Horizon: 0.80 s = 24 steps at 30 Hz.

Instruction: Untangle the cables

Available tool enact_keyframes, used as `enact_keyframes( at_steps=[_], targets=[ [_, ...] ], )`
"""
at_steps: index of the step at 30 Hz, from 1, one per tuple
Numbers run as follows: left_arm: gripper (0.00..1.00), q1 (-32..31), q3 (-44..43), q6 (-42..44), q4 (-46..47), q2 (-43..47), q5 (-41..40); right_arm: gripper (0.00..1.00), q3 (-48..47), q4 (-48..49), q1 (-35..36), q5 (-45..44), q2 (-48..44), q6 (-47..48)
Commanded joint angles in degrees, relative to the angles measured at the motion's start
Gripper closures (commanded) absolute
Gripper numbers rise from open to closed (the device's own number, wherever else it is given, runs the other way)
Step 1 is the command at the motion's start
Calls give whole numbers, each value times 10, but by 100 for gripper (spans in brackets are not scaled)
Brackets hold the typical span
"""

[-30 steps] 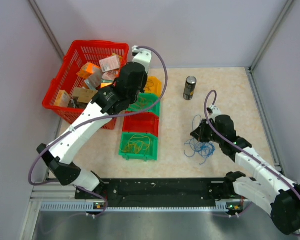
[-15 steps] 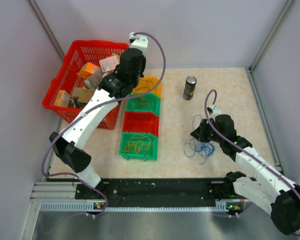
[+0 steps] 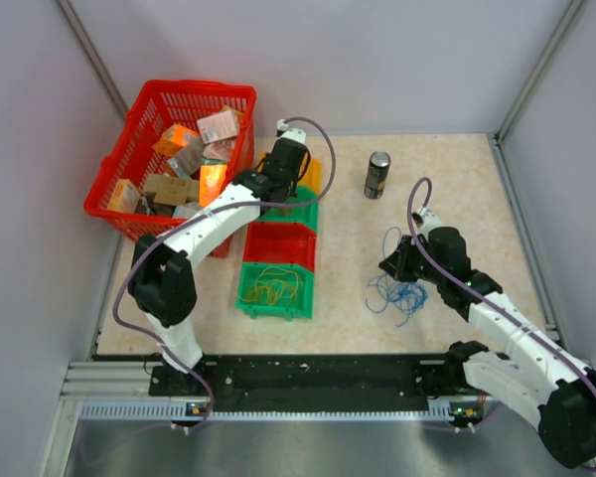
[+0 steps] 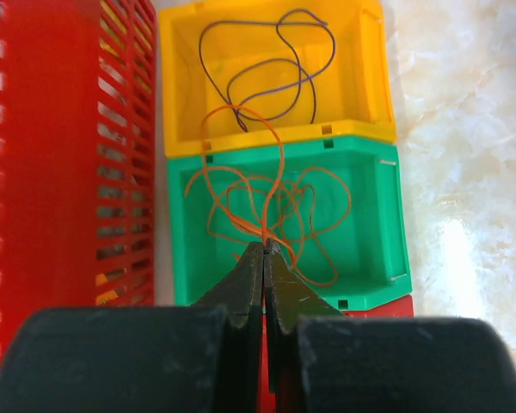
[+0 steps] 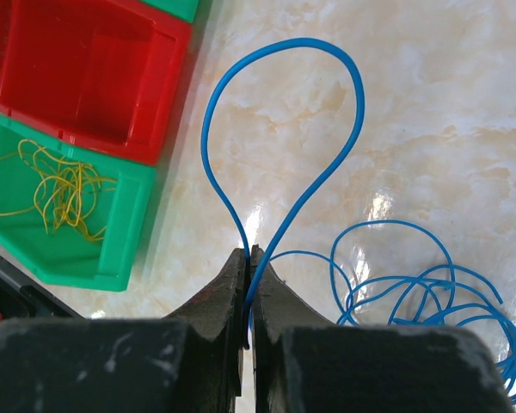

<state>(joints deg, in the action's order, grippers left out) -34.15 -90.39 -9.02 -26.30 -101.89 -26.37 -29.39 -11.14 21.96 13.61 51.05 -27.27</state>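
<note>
The blue cable [image 3: 397, 293] lies in loose loops on the table, and my right gripper [image 5: 248, 251] is shut on one raised loop [image 5: 284, 129] of it. In the top view the right gripper [image 3: 389, 266] sits at the tangle's left edge. An orange cable [image 4: 275, 198] is piled in the far green bin [image 4: 370, 241], with a loop of it sticking up from my left gripper. My left gripper [image 4: 264, 247] is shut on a strand of it, above that bin's near half. A purple-grey cable [image 4: 267, 77] lies in the yellow bin.
A red bin [image 3: 278, 243] and a near green bin [image 3: 248, 298] with a yellow cable [image 3: 273, 288] complete the bin column. The red basket [image 3: 149, 109] of boxes stands at the far left, beside the bins. A dark can [image 3: 377, 174] stands behind the blue tangle.
The left arm has folded and come down over the bin column, bringing its gripper low over the far green bin. The right arm and the blue cable have stayed put.
</note>
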Motion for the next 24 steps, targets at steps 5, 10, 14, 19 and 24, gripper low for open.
enact_keyframes(
  at_steps=[5, 10, 14, 19, 24],
  targets=[
    [100, 17, -101, -86, -87, -115, 50, 100, -30, 4, -6, 2, 0, 5],
    [100, 53, -130, -126, -108, -172, 126, 100, -30, -3, -6, 0, -9, 4],
    [100, 65, -159, -125, -138, -185, 126, 100, -32, -4, -5, 6, -10, 0],
    [70, 66, -116, -126, -131, -121, 172, 100, -39, -3, -6, 10, 0, -1],
    [35, 64, -5, -114, -52, 17, 261, 100, -52, -10, -6, 14, 2, 3]
  ],
)
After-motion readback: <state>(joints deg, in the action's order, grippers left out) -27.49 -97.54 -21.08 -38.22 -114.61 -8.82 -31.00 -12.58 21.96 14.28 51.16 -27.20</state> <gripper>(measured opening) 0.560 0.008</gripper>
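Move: The left hand still pinches the orange cable over the far green bin, whose middle lies about 2 cm ahead, 1 cm left and some 17 cm below. From that hand, the yellow bin is roughly 11 cm ahead at the same sideways place, the empty red bin some 8 cm back and 2 cm left, and the big red basket about 8 cm ahead and 22 cm left. From the right hand, the far green bin lies roughly 18 cm ahead, 22 cm left and 10 cm below. The left hand lowers the held end of the orange cable some 12 cm towards the far green bin, easing about 2 cm forward as its fingers tip roughly 20 degrees further down. Near the bottom the fingers spread to a little over half open and let go of the cable, and the empty hand starts back up by about 3 cm while drawing 2 cm towards the base. ##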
